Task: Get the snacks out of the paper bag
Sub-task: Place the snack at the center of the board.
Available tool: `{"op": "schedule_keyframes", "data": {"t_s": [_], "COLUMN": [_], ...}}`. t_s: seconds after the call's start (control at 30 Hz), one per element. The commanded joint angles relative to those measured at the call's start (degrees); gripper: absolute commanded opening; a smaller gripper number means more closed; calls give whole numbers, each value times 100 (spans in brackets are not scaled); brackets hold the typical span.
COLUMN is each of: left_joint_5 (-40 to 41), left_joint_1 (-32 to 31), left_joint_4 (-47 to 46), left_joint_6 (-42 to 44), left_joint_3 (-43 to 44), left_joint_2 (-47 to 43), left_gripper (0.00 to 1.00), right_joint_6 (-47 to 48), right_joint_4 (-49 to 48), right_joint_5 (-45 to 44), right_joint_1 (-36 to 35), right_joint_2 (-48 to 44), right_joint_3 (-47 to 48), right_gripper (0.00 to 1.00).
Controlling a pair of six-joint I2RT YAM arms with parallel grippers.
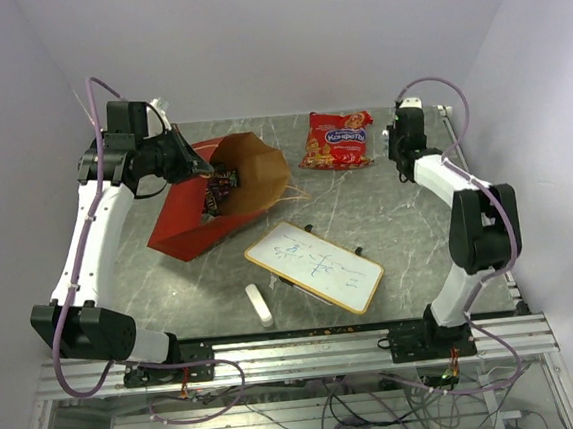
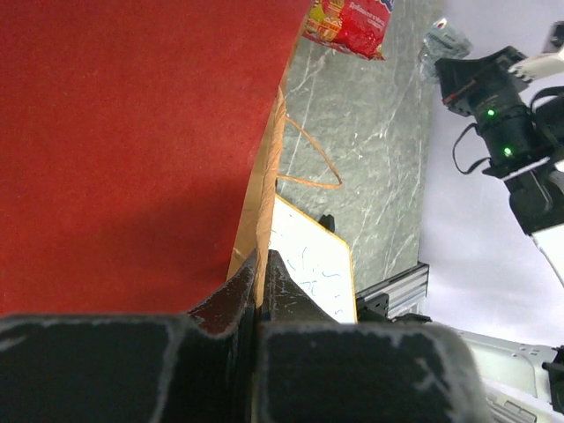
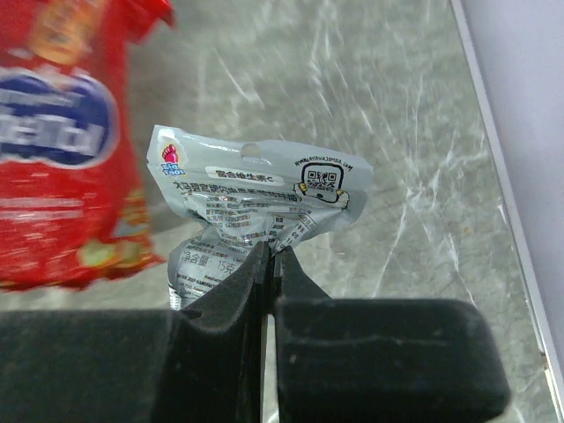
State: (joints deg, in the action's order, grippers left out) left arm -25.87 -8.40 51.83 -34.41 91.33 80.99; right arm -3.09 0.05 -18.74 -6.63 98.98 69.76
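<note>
The red paper bag (image 1: 191,218) lies on its side, its brown mouth (image 1: 253,172) facing right. My left gripper (image 1: 199,166) is shut on the bag's rim; in the left wrist view the jaws (image 2: 263,263) pinch the paper edge, with a twine handle (image 2: 310,163) beyond. Small dark snack packs (image 1: 220,191) show inside the mouth. A large red-orange snack bag (image 1: 337,138) lies flat at the back. To its right, my right gripper (image 3: 270,256) is shut on a small silvery wrapper (image 3: 256,189), held well above the table beside the red-orange bag (image 3: 62,141).
A white whiteboard with a yellow frame (image 1: 314,267) lies in front of the paper bag, and a white eraser stick (image 1: 259,304) is near the front edge. The table's right edge (image 3: 493,159) runs close to the right gripper. Walls enclose the back and sides.
</note>
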Motion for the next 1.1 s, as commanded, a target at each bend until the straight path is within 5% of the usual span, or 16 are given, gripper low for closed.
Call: {"op": "schedule_keyframes", "data": {"t_s": [0.0, 0.4, 0.7, 0.83, 1.07], "left_joint_5": [290, 548, 582, 527, 280], "left_joint_1": [14, 14, 14, 14, 14], "left_joint_4": [-84, -35, -129, -79, 50], "left_joint_6": [-150, -124, -113, -127, -277], "left_joint_3": [-86, 325, 453, 502, 691], "left_joint_2": [-40, 270, 388, 437, 590], "left_gripper": [7, 7, 7, 7, 7], "right_joint_6": [126, -380, -627, -1197, -1566], "right_joint_4": [-282, -87, 728, 1617, 3191], "right_joint_5": [425, 1553, 1327, 990, 1214], "right_joint_1": [355, 646, 646, 646, 266], "right_joint_2": [786, 2486, 2339, 1831, 906], "right_joint_3": [391, 1669, 1918, 2064, 2322], "right_gripper": [0, 0, 66, 76, 79]}}
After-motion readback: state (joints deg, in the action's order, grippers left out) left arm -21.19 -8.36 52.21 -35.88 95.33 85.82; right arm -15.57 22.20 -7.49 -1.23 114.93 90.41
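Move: My right hand holds the gray snack pouch over the far right of the table; the bare spot for it lies about 7 cm ahead, 1 cm left and 13 cm below. The red snack bag lies roughly 11 cm ahead, 14 cm left and 13 cm below that hand. My left hand, gripping the paper bag's handle, has the bag's body about 2 cm ahead, straight below by 15 cm; the spot is some 22 cm ahead of it, 44 cm right and 29 cm below. I lower the gray snack pouch with my right hand about 12 cm while reaching some 7 cm forward, down to the table just right of the red snack bag. There I open the fingers wide, let go, then draw back and up off the pouch, tipping and rolling the wrist about 20 degrees overall. My left hand keeps its pinch on the paper bag's handle and eases slightly forward. ##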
